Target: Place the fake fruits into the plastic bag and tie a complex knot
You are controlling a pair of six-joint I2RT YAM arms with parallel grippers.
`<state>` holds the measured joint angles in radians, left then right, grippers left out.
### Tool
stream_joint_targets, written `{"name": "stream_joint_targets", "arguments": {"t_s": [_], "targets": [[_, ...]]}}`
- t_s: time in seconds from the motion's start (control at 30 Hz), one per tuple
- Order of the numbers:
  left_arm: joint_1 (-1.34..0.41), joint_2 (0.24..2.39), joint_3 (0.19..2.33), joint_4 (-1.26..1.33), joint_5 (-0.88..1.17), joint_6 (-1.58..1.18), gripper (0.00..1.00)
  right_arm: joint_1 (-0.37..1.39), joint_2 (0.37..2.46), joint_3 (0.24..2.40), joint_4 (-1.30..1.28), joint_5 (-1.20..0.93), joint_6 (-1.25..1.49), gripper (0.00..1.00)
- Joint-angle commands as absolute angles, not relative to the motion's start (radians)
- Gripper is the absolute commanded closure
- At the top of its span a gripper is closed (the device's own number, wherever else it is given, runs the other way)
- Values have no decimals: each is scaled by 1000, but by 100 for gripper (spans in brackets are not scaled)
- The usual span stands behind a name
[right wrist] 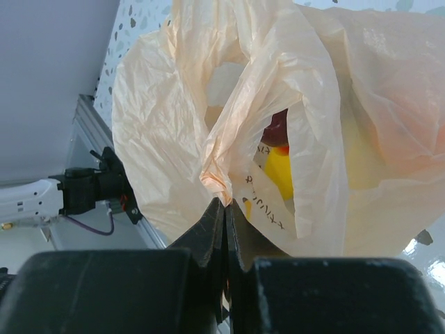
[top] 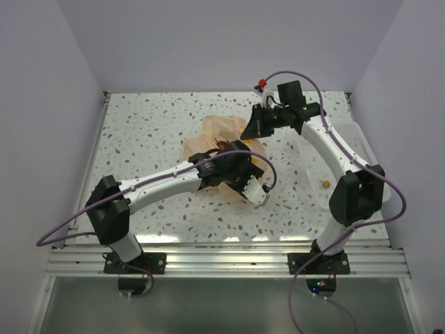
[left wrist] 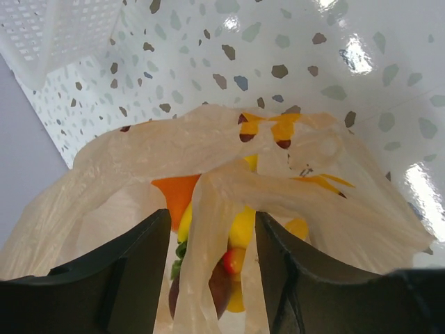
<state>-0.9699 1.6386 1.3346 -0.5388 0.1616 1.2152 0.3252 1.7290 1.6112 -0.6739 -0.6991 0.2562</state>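
The peach-orange plastic bag (top: 212, 133) lies mid-table with its mouth gaping. My right gripper (top: 247, 128) reaches in from the far side; the right wrist view shows this gripper (right wrist: 226, 203) shut on a gathered fold of the bag (right wrist: 229, 125). My left gripper (top: 240, 156) is at the bag's near side. Seen from the left wrist, that gripper (left wrist: 212, 214) is open, its fingers (left wrist: 139, 268) straddling a loose strip of the bag (left wrist: 208, 229). Inside lie the fake fruits: an orange piece (left wrist: 175, 196), a yellow banana (left wrist: 243, 226), a red piece (left wrist: 234, 260) and a dark plum (left wrist: 221, 291). No knot shows.
A white perforated tray (top: 361, 146) stands along the table's right side, and its corner (left wrist: 55, 35) shows in the left wrist view. A small yellow piece (top: 325, 185) lies in that tray. White walls close in the speckled table (top: 153, 125) on three sides.
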Motion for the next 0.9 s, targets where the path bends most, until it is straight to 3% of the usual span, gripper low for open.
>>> {"name": "stream_joint_targets", "arguments": {"t_s": [0.0,0.2,0.27,0.3,0.33,0.4,0.47,0.87], "targets": [[-991,1667,1362,-419,89,1249,44,321,1701,1605,-635,-752,288,100],[-991,1654,1351,-396,60,1220,53,288,1689,1600,-614,-808,322,100],[-979,1609,1342,-373,60,1161,61,264,1678,1600,-600,-851,334,100],[-970,1592,1341,-367,69,1135,65,256,1671,1598,-598,-864,339,100],[-945,1574,1345,-358,75,1068,76,249,1664,1598,-597,-876,339,100],[-899,1514,1354,-371,115,1008,90,229,1643,1598,-589,-894,345,100],[-868,1453,1358,-388,152,933,98,215,1631,1603,-588,-913,347,100],[-496,1181,1359,-229,399,313,100,104,1523,1617,-457,-1040,442,100]]}}
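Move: The plastic bag's near fold lies between the open left fingers, about 2 cm ahead, 1 cm right and 2 cm below the left hand. The bag corner held by the right hand is some 10 cm ahead of the left hand, 1 cm left and 6 cm higher; the dark fruit sits about 7 cm ahead, 7 cm left and 9 cm below. From the right hand, the near fold is roughly 8 cm back, 2 cm right and 8 cm below. Left fingers pinch the near fold, pulling up 20 cm and left; right keeps its corner, rising 8 cm. ##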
